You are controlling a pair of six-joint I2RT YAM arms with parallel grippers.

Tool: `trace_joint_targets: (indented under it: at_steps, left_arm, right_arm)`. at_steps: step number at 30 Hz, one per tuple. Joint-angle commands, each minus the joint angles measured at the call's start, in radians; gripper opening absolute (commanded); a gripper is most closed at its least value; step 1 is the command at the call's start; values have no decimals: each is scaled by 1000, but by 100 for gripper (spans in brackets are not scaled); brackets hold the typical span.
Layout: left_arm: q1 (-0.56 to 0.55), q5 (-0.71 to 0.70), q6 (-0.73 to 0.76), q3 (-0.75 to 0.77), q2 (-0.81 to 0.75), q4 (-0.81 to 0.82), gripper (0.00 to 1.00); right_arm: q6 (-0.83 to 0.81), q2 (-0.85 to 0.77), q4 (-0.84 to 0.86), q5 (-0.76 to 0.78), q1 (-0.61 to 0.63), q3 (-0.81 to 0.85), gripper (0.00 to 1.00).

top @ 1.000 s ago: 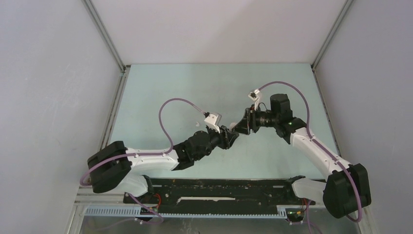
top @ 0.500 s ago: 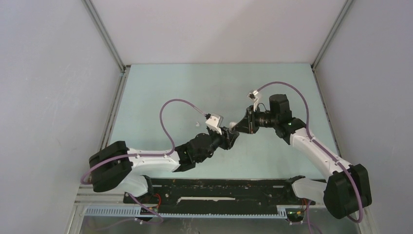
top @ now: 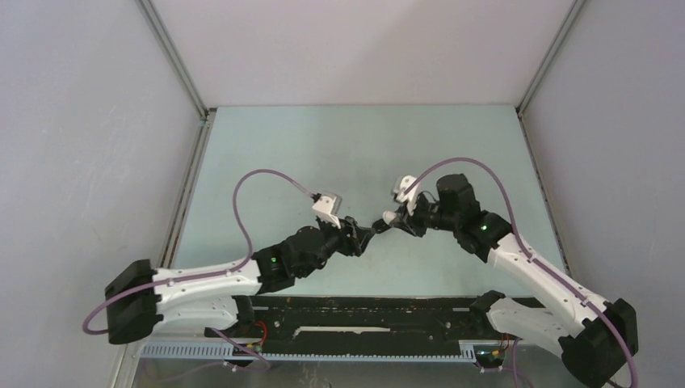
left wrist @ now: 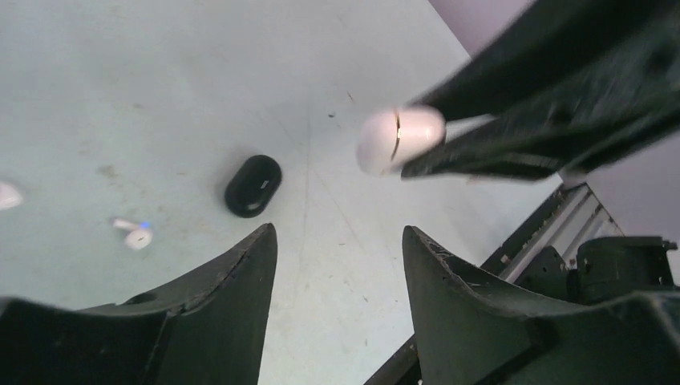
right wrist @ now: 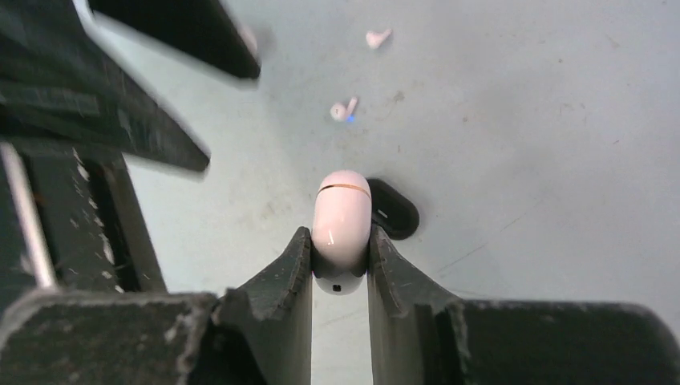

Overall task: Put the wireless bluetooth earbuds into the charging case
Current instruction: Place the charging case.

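Observation:
My right gripper (right wrist: 339, 234) is shut on a white pebble-shaped charging case (right wrist: 341, 220), held clear of the table; a thin gold seam rings it. In the left wrist view the same case (left wrist: 399, 139) pokes out of the right gripper's dark fingers (left wrist: 545, 104), ahead of my left gripper (left wrist: 338, 233), which is open and holds nothing. Two white earbuds (right wrist: 344, 110) (right wrist: 377, 37) lie on the table beyond the case. One earbud (left wrist: 136, 234) shows in the left wrist view. From above, both grippers (top: 367, 233) (top: 392, 218) meet mid-table.
A black oval case (right wrist: 394, 210) (left wrist: 253, 185) lies on the pale green table (top: 266, 153) under the held case. Another small white piece (left wrist: 6, 195) sits at the left edge of the left wrist view. Grey walls and a metal frame (top: 190, 178) bound the table.
The left gripper has opened and drawn back to the near left. The right gripper has shut on the white case and stayed about where it was.

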Motion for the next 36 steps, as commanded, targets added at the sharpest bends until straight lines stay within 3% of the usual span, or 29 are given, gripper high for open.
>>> trace_joint_targets:
  at_steps: [1,5,8,11,15,18,22,26,27,32,34,36]
  left_arm:
    - [-2,-232,-85,7,-159,-311,65]
    - [4,-418,-158,-43,-268,-432,68]
    - [14,-471,-176,-91,-344,-439,71]
    - [18,-490,-155,-105,-375,-447,76]
    - [41,-485,-161,-75,-360,-498,90]
    - [76,-434,-168,-57,-327,-525,93]
    - [95,-415,-171,-54,-306,-532,93]
    - [106,-411,-172,-63,-314,-525,93]
    - [109,-402,-177,-64,-318,-524,93]
    - [111,-357,-181,-67,-319,-498,92]
    - [112,-335,-183,-72,-301,-475,92]
    - [112,-295,-184,-79,-271,-437,92]
  right_arm:
    - [-316,26,-88,411,186,-62,0]
    - [-371,122,-45,697,319,-181,0]
    - [-377,216,18,871,387,-236,0]
    - [-393,306,68,983,431,-250,0]
    - [-394,404,89,1042,518,-248,1]
    - [-345,481,36,1033,572,-221,28]
    - [-246,489,-151,889,564,-135,47]
    - [-248,339,-277,697,499,-87,89]
    - [-260,293,-317,633,469,-66,95]
    - [-278,35,-411,217,159,83,100]
    - [-289,23,-448,64,31,132,100]
    - [-422,33,-516,-122,-91,151,100]
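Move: The right hand holds the closed white charging case, and the bare table spot for it lies about 18 cm below, some 5 cm to the right and 2 cm back. The black case lies about 5 cm ahead and 2 cm left of that hand, down on the table; the nearer white earbud is 5 cm ahead, 12 cm left. From the empty left hand the spot is roughly 4 cm ahead, 11 cm right and 17 cm below, and the second white case 1 cm ahead, 15 cm left, equally low. The right fingers keep their grip on the charging case as the arm sinks some 17 cm and slides right, tipping the fingers steeply down to set it on the table, then open wide, let go and rise straight off, tilting partly back. The left hand swings about 14 cm left, away from it and over towards the second white case, sinking slightly, turning counter-clockwise and opening further. ##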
